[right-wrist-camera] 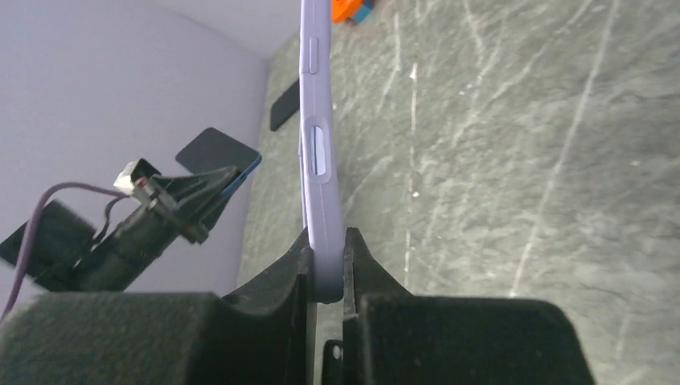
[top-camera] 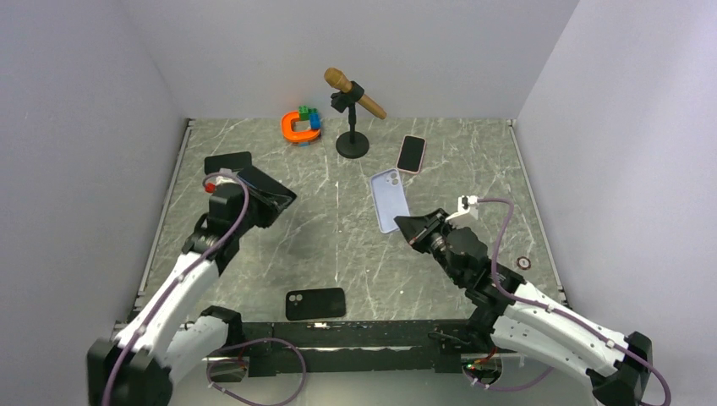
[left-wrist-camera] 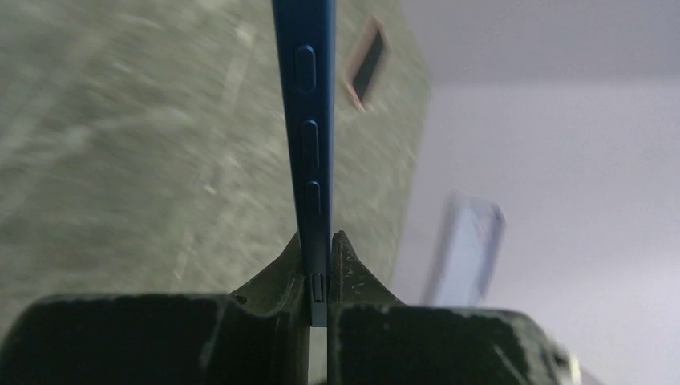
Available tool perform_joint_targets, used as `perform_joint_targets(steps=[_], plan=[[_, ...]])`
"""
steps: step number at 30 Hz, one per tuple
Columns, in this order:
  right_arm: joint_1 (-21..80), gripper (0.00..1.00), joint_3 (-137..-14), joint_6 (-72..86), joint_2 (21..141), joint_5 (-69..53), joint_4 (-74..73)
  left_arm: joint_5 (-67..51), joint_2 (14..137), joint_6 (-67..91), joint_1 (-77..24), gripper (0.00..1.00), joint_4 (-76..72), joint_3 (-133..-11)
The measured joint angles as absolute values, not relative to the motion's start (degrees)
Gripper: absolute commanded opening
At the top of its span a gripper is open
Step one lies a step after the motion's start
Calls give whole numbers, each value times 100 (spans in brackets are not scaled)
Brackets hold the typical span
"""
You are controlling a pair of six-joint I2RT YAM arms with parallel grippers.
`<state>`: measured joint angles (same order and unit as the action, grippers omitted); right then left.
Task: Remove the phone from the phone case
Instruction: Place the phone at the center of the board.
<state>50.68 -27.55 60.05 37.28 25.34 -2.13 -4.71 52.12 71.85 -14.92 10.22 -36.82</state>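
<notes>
A dark blue phone point(top-camera: 232, 165) hangs above the table's left side, and my left gripper point(top-camera: 264, 203) is shut on its lower end. In the left wrist view the phone point(left-wrist-camera: 309, 144) stands edge-on, side buttons showing, pinched between the jaws of the left gripper point(left-wrist-camera: 321, 250). A lavender phone case point(top-camera: 389, 200) is held near the centre right, well apart from the phone, with my right gripper point(top-camera: 413, 227) shut on its near end. The right wrist view shows the case point(right-wrist-camera: 318, 144) edge-on in the right gripper point(right-wrist-camera: 325, 241).
A phone in a pink case point(top-camera: 412, 154) lies at the back right. A black case point(top-camera: 315, 303) lies near the front edge. A microphone on a stand point(top-camera: 353, 101) and an orange, blue and green toy point(top-camera: 302, 125) stand at the back. A small ring point(top-camera: 524, 263) lies at the right.
</notes>
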Motion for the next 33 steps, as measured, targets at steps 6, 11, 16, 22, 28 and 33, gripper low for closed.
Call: perform_joint_targets(steps=[6, 11, 16, 22, 28, 33], plan=[[5033, 0, -2720, 5972, 3850, 2458, -692, -698, 7008, 7592, 126, 0, -663, -3133], [5028, 0, -2497, 5983, 3951, 2215, -639, -735, 8235, 7784, 858, 0, -2040, -3041], [4989, 0, -2477, 5975, 4097, 2102, -591, -812, 9426, 7913, 1234, 1, -2858, -3428], [4912, 0, -2477, 5902, 4158, 2062, -596, -1046, 10532, 8403, 1444, 8, -3833, -3743], [4783, 0, -2477, 5835, 4388, 1898, -462, -1066, 10794, 8503, 1444, 32, -3903, -3975], [4709, 0, -2615, 5666, 5070, 1409, -421, -1273, 11054, 8482, 1446, 66, -3450, -4521]])
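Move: The left hand holds the blue-edged phone. Its goal is the near side of the black phone, which lies about 21 cm ahead, 19 cm to its left and 19 cm below; the orange toy stands some 29 cm ahead and 5 cm to its right, on the table. The right hand holds the lavender case, with the board's open middle roughly 11 cm ahead, 16 cm left and 21 cm below, and the black case 14 cm back and 24 cm left. Swing the left gripper, phone still pinched, forward, left and down together, about 17 cm each way, turning some 30 degrees counter-clockwise, to the near side of the black phone. Then spread the fingers about halfway to let the phone go while easing slightly forward. With the right, keep the case gripped and lower it towards the table, tipping the fingers a little down. ##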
